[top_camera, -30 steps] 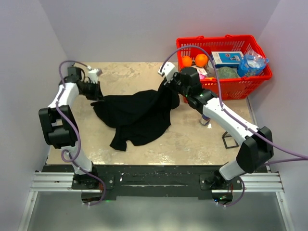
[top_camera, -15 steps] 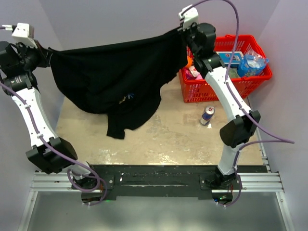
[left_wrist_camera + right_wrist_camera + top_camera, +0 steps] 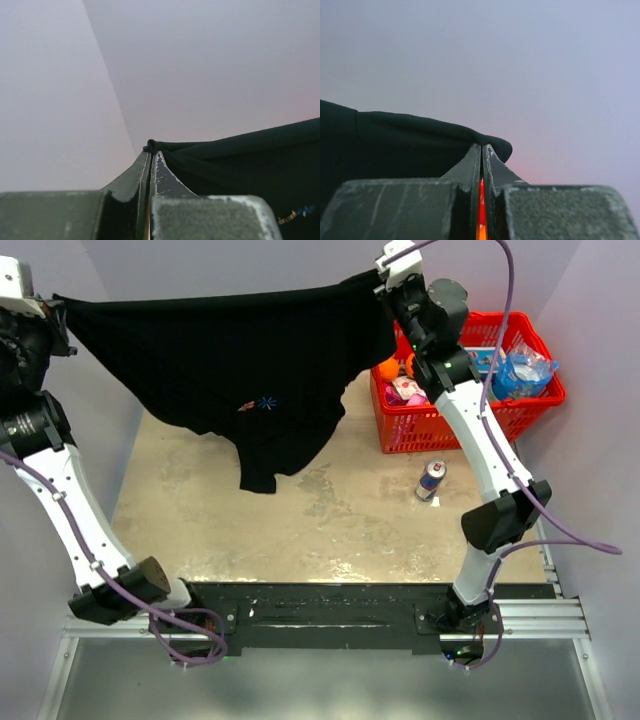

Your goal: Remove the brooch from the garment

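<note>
The black garment (image 3: 230,350) hangs stretched high above the table between both arms. My left gripper (image 3: 58,302) is shut on its left corner, and my right gripper (image 3: 384,282) is shut on its right corner. A small brooch (image 3: 258,404) with a blue star and a gold part shows on the cloth's front, low in the middle. In the left wrist view the fingertips (image 3: 159,159) pinch a bunched black edge (image 3: 240,160), and the brooch (image 3: 297,213) shows at the lower right. The right wrist view shows my gripper (image 3: 482,147) pinching a black fold (image 3: 410,140).
A red basket (image 3: 520,400) with packets, an orange item and a blue bag stands at the back right. A drink can (image 3: 430,480) stands on the beige tabletop (image 3: 300,530) near the right arm. Lilac walls close in on three sides.
Both arms lifted the garment off the table and pulled it apart. It went from a heap to a taut hanging sheet. The brooch now faces the top camera.
</note>
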Robot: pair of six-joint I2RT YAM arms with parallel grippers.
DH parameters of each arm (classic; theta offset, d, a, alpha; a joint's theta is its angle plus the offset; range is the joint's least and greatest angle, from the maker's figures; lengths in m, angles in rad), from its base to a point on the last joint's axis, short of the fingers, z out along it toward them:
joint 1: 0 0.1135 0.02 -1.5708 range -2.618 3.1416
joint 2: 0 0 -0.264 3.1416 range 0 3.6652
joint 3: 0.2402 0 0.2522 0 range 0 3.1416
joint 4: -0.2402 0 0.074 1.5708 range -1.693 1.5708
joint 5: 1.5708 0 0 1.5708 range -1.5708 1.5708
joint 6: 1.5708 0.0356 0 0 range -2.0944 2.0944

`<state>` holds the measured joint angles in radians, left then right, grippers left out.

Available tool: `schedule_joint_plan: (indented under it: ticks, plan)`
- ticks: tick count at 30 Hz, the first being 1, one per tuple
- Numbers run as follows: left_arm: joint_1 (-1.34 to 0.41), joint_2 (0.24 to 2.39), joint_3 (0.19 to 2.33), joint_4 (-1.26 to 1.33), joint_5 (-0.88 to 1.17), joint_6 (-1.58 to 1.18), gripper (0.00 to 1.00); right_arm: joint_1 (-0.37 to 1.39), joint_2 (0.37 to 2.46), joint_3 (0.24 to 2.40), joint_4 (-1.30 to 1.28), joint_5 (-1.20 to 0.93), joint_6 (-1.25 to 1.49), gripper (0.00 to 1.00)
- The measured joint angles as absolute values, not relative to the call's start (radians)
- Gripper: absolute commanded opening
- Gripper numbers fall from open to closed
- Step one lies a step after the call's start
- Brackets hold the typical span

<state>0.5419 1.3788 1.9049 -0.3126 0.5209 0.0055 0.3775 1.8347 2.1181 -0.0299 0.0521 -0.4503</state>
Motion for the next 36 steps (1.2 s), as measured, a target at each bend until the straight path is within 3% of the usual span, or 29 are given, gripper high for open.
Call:
schedule_joint_plan:
  ticks: [11, 21, 30, 36]
  plan:
    - [0.542, 1.147, 1.921, -0.252, 0.34, 0.136, 0.0, 0.385, 1.658, 2.111, 0.02, -0.033, -0.528, 0.0]
    - [0.462, 1.11, 1.975, -0.002, 0.067, 0.337, 0.0, 0.559, 1.468, 2.148, -0.057, -0.043, -0.725, 0.0]
    - [0.457, 1.005, 1.931, -0.012, 0.082, 0.468, 0.0, 0.554, 1.322, 2.137, -0.145, -0.02, -0.726, 0.0]
    - [0.456, 0.923, 1.719, 0.022, 0.145, 0.498, 0.0, 0.554, 1.313, 1.985, -0.059, -0.02, -0.745, 0.0]
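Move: The garment hangs between the two hands from its pinched corners, its front open to view. The brooch, the small brown ornament, lies about 28 cm right of the left hand, 7 cm ahead and 25 cm lower; from the right hand it is some 26 cm left, 9 cm back and 22 cm below. The blue flower sits 4 cm right of the brooch, and the red basket is 18 cm right of the right hand, 7 cm ahead and about 45 cm down. Still pinching the garment's upper corners, both hands swing it quickly back towards the robot and up, the left going some 20 cm back and nearly as far up, the right about 25 cm back and 20 cm up, away from the basket, while the fingers tip up by roughly 30 degrees and the left hand also rolls and turns counter-clockwise. Near the top both stop and ease forward and down by 2 to 3 cm, the fingers staying shut on the cloth. ##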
